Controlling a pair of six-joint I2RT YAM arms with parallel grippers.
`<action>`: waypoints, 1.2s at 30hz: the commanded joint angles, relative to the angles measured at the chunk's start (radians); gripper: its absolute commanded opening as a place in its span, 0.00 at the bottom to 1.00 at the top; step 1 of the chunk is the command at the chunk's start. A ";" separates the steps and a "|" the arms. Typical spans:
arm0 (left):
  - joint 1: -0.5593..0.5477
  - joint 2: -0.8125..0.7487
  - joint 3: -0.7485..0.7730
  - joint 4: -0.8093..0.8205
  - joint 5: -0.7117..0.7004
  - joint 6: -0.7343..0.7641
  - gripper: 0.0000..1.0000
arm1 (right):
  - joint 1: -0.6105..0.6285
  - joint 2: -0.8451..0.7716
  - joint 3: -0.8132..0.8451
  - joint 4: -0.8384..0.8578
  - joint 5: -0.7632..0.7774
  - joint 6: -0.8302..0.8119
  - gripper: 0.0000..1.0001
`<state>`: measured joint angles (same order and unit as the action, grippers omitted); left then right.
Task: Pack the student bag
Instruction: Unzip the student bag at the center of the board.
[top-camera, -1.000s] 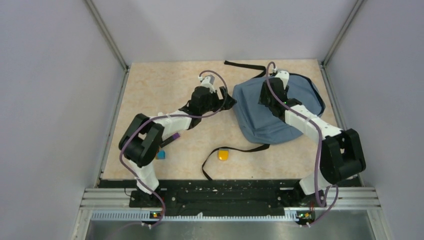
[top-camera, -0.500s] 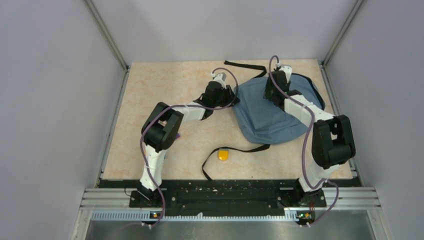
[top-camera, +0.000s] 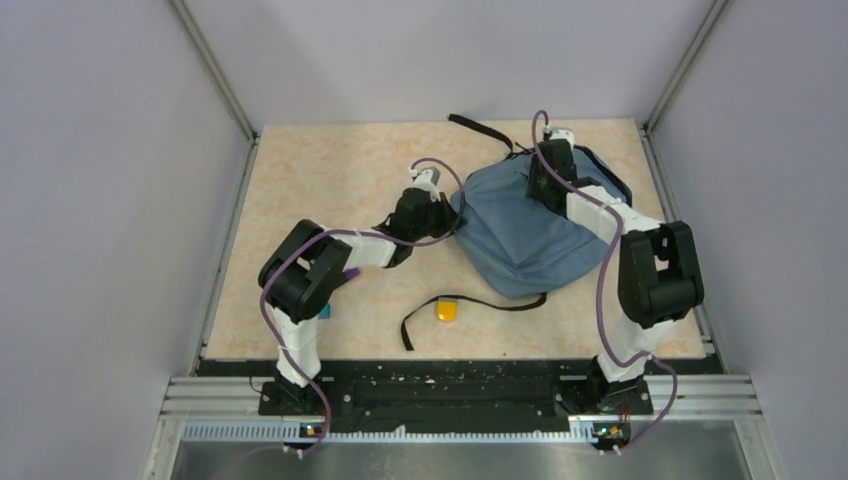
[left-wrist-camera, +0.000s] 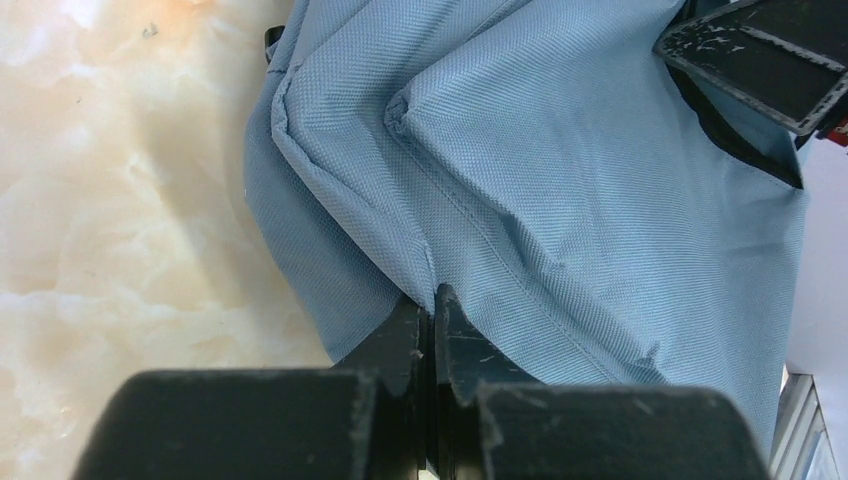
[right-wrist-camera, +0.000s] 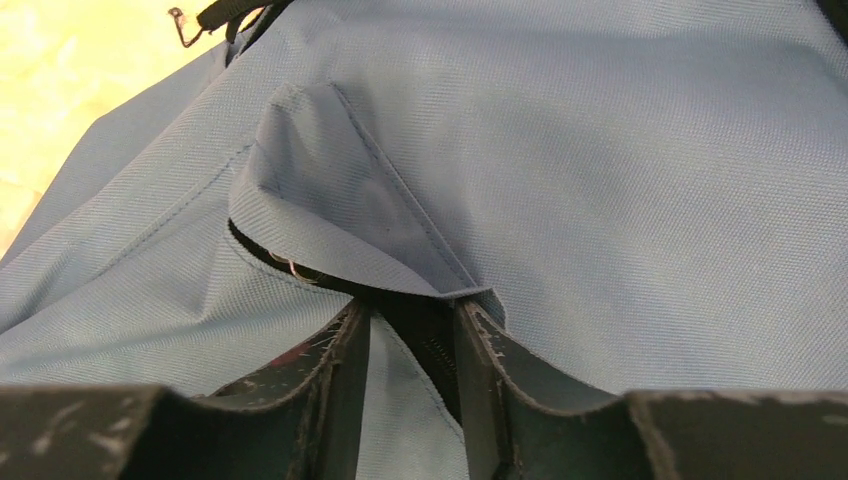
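Observation:
The student bag (top-camera: 520, 240), blue-grey fabric, lies at the back right of the table with a black strap (top-camera: 470, 302) trailing toward the near edge. My left gripper (top-camera: 450, 216) is at the bag's left edge; in the left wrist view it (left-wrist-camera: 432, 296) is shut on a raised fold of the bag (left-wrist-camera: 560, 170). My right gripper (top-camera: 540, 190) is on the bag's upper part. In the right wrist view its fingers (right-wrist-camera: 410, 316) stand apart around a lifted flap and the dark zip opening of the bag (right-wrist-camera: 620, 150).
A small yellow item (top-camera: 447, 310) lies near the front by the near strap. A small blue item (top-camera: 322, 311) and a purple one (top-camera: 352, 274) lie by the left arm. Another black strap (top-camera: 480, 128) runs behind the bag. Grey walls enclose the table.
The left gripper closed on the bag's left edge and drew back, dragging that side left and nearer. The right gripper's jaws narrowed while staying on the bag's top.

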<state>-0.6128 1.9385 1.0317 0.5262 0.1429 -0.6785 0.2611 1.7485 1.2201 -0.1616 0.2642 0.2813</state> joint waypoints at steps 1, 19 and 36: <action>0.007 -0.051 -0.035 -0.015 0.062 0.008 0.00 | -0.022 0.016 0.048 0.105 -0.041 -0.060 0.33; 0.006 -0.069 -0.029 -0.035 0.040 0.021 0.00 | -0.003 -0.064 -0.029 0.132 -0.091 -0.123 0.00; 0.006 -0.108 -0.055 -0.022 -0.012 0.018 0.00 | 0.034 -0.327 -0.261 -0.114 0.012 0.033 0.00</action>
<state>-0.6048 1.8885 0.9897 0.4927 0.1318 -0.6777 0.2752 1.5078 0.9997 -0.1822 0.2348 0.2836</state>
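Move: The right hand is poised, half open, over the small pocket's zip; its black pull tab is only about 1 cm ahead, 1 cm left and 1 cm below. The bag's left edge, in the left fingers, lies some 17 cm left of the right hand, 8 cm back and 3 cm lower; the black strap is about 12 cm left, 13 cm ahead and 9 cm below. From the left hand the pull tab is roughly 18 cm right, 8 cm ahead and 2 cm above. Easing a centimetre forward and left while turning some 8 degrees counter-clockwise, the right hand shuts its fingers on the pull tab, then draws it back towards the robot, about 7 cm along the zip, with a slight drift right and most of the turn undone. The left fingers keep their pinch on the bag's left edge as that hand gives way a centimetre or so to the left. ##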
